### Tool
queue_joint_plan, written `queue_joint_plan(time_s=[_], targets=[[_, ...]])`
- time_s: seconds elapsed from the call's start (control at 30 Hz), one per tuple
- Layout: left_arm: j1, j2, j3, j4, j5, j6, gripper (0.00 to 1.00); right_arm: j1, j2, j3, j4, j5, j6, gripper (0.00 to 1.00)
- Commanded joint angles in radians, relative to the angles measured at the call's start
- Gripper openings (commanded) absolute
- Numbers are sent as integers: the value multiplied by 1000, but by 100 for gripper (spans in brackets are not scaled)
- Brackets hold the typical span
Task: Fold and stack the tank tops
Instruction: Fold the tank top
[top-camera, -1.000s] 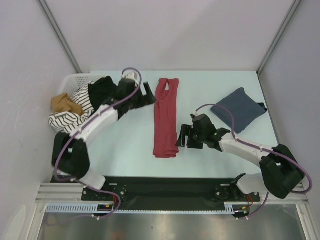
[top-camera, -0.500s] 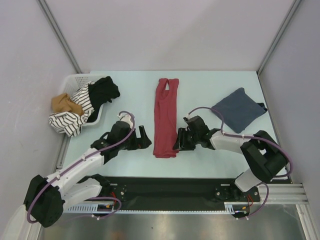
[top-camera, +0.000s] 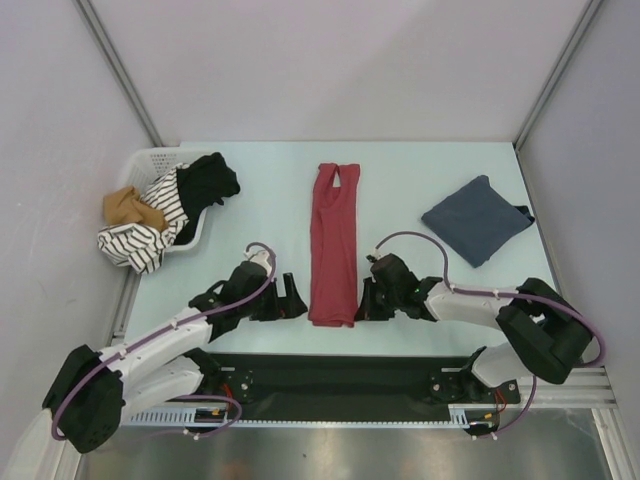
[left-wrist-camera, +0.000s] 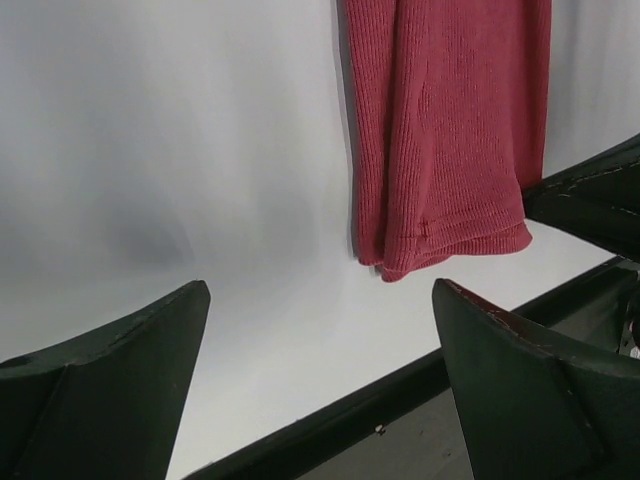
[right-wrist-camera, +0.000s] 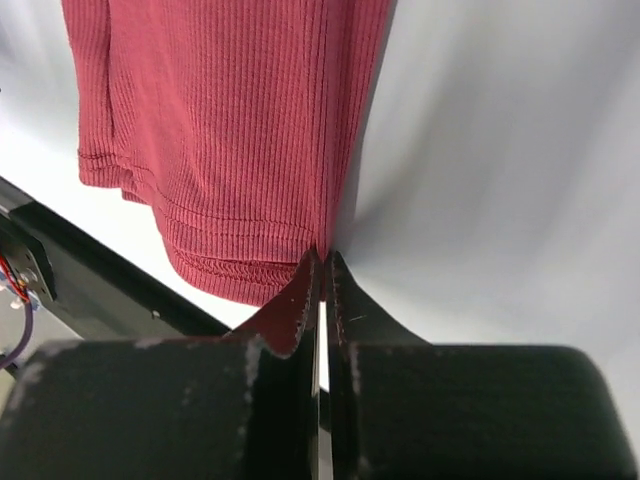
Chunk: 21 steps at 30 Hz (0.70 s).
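The red tank top (top-camera: 333, 245) lies as a long narrow strip down the middle of the table, hem toward the arms. My right gripper (top-camera: 361, 304) sits at the hem's right corner; in the right wrist view its jaws (right-wrist-camera: 325, 256) are pressed together on the edge of the red ribbed cloth (right-wrist-camera: 230, 130). My left gripper (top-camera: 292, 298) stands open just left of the hem's left corner, apart from the cloth (left-wrist-camera: 450, 130), with only bare table between its fingers (left-wrist-camera: 320, 290). The blue-grey tank top (top-camera: 475, 220) lies folded at the right.
A white basket (top-camera: 150, 157) at the back left holds black (top-camera: 210, 180), striped (top-camera: 140, 240) and tan (top-camera: 128, 207) clothes that spill over its side. The black base rail (top-camera: 330, 375) runs along the near table edge, close behind both grippers.
The left arm swung from beside the upper left of the red top down to the near left of its hem. The right gripper slid to the hem's right corner and shut there.
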Motion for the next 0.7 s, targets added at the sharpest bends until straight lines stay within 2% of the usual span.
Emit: queue_joint_plan(time_s=[0.0,0.1,0.23,0.47,0.67], targets=[[-30,19,-14,89,16,-59,98,25,-50,-27,-79,84,45,1],[-63,48,-6,116,8,-82,97,24,-81,-39,-81,95,47,34],[-113,97,-14,167,6,-132,94,24,-104,-38,-78,85,44,50],[-129,174,-21,242,23,-178,82,13,-113,-35,-3,-3,32,57],[-129,248,-14,307,13,-188,75,13,-36,-18,43,-43,24,59]])
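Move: The red tank top's near left corner lies roughly 6 cm right of the left hand, 1 cm nearer the base and 3 cm lower; its near right corner is in the right hand's shut fingers, 15 cm right of the left hand. From the right hand, the left corner is some 9 cm left and level fore-and-aft, the red top's middle 19 cm ahead and 6 left, and the folded blue tank top 26 ahead and 26 right. The red tank top's near right corner comes free as the right fingers open to a bit over half and the hand lifts about 1 cm, staying over the corner. Meanwhile the left hand slides some 5 cm right towards the near left corner, sinking 1 to 2 cm, its wide-open fingers narrowing by about a fifth; whether they touch cloth can't be seen. ##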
